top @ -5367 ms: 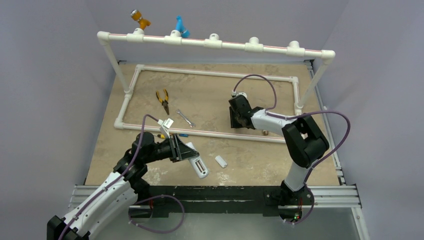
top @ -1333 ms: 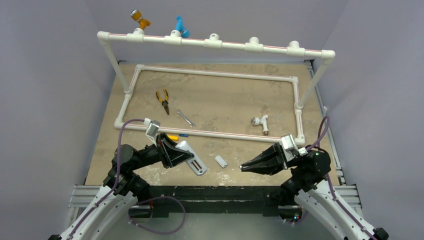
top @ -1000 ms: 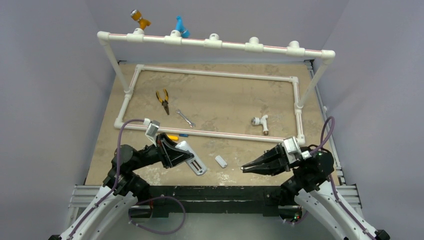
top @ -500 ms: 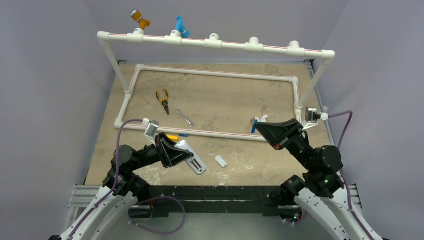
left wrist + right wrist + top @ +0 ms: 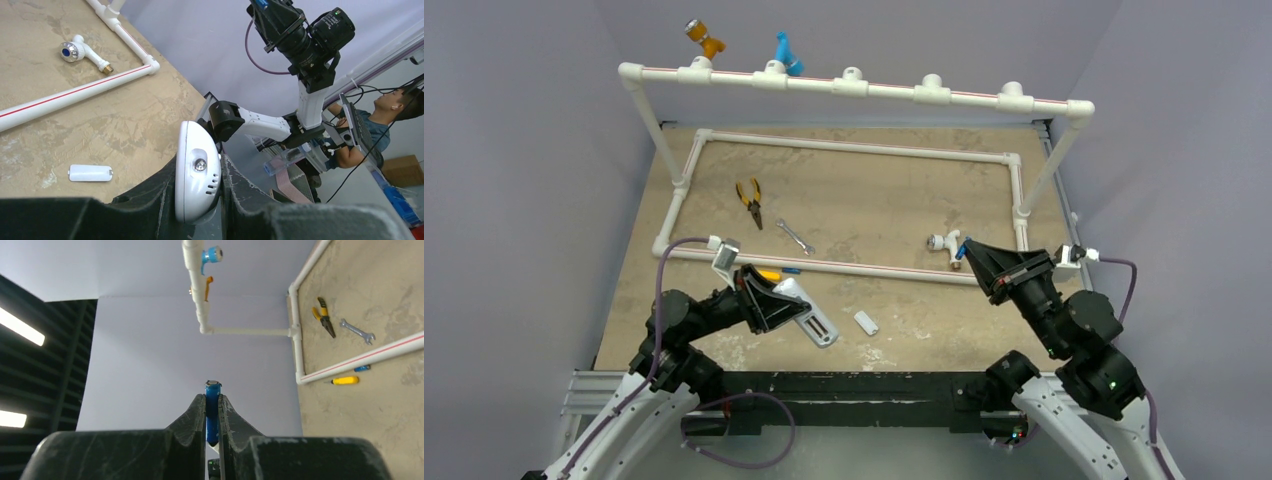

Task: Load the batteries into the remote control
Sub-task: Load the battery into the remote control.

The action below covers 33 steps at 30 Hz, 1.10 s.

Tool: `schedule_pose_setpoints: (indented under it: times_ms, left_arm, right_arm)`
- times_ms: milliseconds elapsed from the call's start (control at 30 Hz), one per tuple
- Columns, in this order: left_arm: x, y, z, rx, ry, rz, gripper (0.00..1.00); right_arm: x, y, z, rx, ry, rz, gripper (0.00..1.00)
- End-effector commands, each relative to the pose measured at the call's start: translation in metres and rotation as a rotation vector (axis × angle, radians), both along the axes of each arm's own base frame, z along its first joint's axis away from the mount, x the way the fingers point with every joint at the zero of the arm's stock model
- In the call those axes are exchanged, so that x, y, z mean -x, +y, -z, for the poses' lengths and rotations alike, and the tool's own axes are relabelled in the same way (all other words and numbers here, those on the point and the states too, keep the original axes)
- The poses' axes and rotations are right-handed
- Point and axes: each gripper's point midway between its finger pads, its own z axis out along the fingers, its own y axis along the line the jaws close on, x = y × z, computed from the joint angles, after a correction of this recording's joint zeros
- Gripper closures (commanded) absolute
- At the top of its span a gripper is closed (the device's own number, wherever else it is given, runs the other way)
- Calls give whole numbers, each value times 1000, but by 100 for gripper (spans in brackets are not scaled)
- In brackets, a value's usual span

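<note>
My left gripper (image 5: pixel 790 300) is shut on the white remote control (image 5: pixel 809 318) and holds it tilted above the table's front left. In the left wrist view the remote's rounded end (image 5: pixel 197 170) sits pinched between the fingers (image 5: pixel 162 187). My right gripper (image 5: pixel 965 249) is raised at the right, shut on a slim blue battery (image 5: pixel 212 407) that stands up between its jaws, metal cap outward. A second blue battery (image 5: pixel 362 368) lies on the table beside a yellow screwdriver (image 5: pixel 345 380).
A small white cover piece (image 5: pixel 866 323) lies on the table between the arms. A white pipe fitting (image 5: pixel 944 243) lies inside the pipe frame (image 5: pixel 844 147). Pliers (image 5: pixel 749 198) and a wrench (image 5: pixel 795 236) lie further back. A raised pipe rail (image 5: pixel 854 85) spans the back.
The right arm has swung up from low inside the pipe frame to a raised pose by the fitting, battery now gripped, then shifted right. The left arm and remote have risen a little.
</note>
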Motion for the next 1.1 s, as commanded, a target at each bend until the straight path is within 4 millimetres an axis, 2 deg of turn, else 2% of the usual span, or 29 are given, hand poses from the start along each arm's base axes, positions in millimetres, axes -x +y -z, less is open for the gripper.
schedule_pose_setpoints:
  times_ms: [0, 233, 400, 533, 633, 733, 800, 900, 1067]
  left_arm:
    - [5, 5, -33, 66, -63, -12, 100]
    - [5, 5, -32, 66, -57, -12, 100]
    - [6, 5, -33, 71, -76, -6, 100]
    - [8, 4, -33, 54, -118, 7, 100]
    - [14, 4, -37, 46, -181, 30, 100]
    - [22, 6, -41, 34, -260, 51, 100]
    - [29, 9, -47, 31, -330, 63, 100]
    - [35, 13, -51, 8, -417, 65, 100]
    - [38, 16, -54, -51, -514, 59, 100]
  right_arm:
    - [1, -7, 18, -60, 150, 30, 100]
    - [2, -10, 30, -65, 208, 44, 100]
    - [-1, -7, 35, -7, 182, 42, 100]
    - [-11, 6, 38, 200, 42, 0, 100]
    - [-18, 28, 40, 454, -143, -97, 100]
    - [-19, 50, 59, 731, -287, -253, 100]
    - [-18, 61, 73, 845, -358, -347, 100]
    - [-15, 66, 80, 922, -467, -394, 100]
    - [1, 68, 65, 950, -729, -377, 100]
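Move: Held in the right fingers, the battery is bound for the open well of the remote in the left hand, roughly 23 cm to the right hand's left, 9 cm back and 10 cm lower. The battery cover lies on the table about 15 cm left of the right hand, 2 cm farther out and 36 cm down; the white tap is some 20 cm ahead, 2 cm right and 35 cm down. From the left hand, the battery is about 6 cm ahead, 25 cm right and 10 cm higher. Sinking almost straight down about 4.5 cm first, the right hand pauses, then swings left and further down towards the remote, rolling some 50 degrees left side down and turning its fingers more to the left, battery still pinched. Late on, the left hand lifts and draws back the gripped remote about 4.5 cm, tilting its forward side up about 20 degrees. ##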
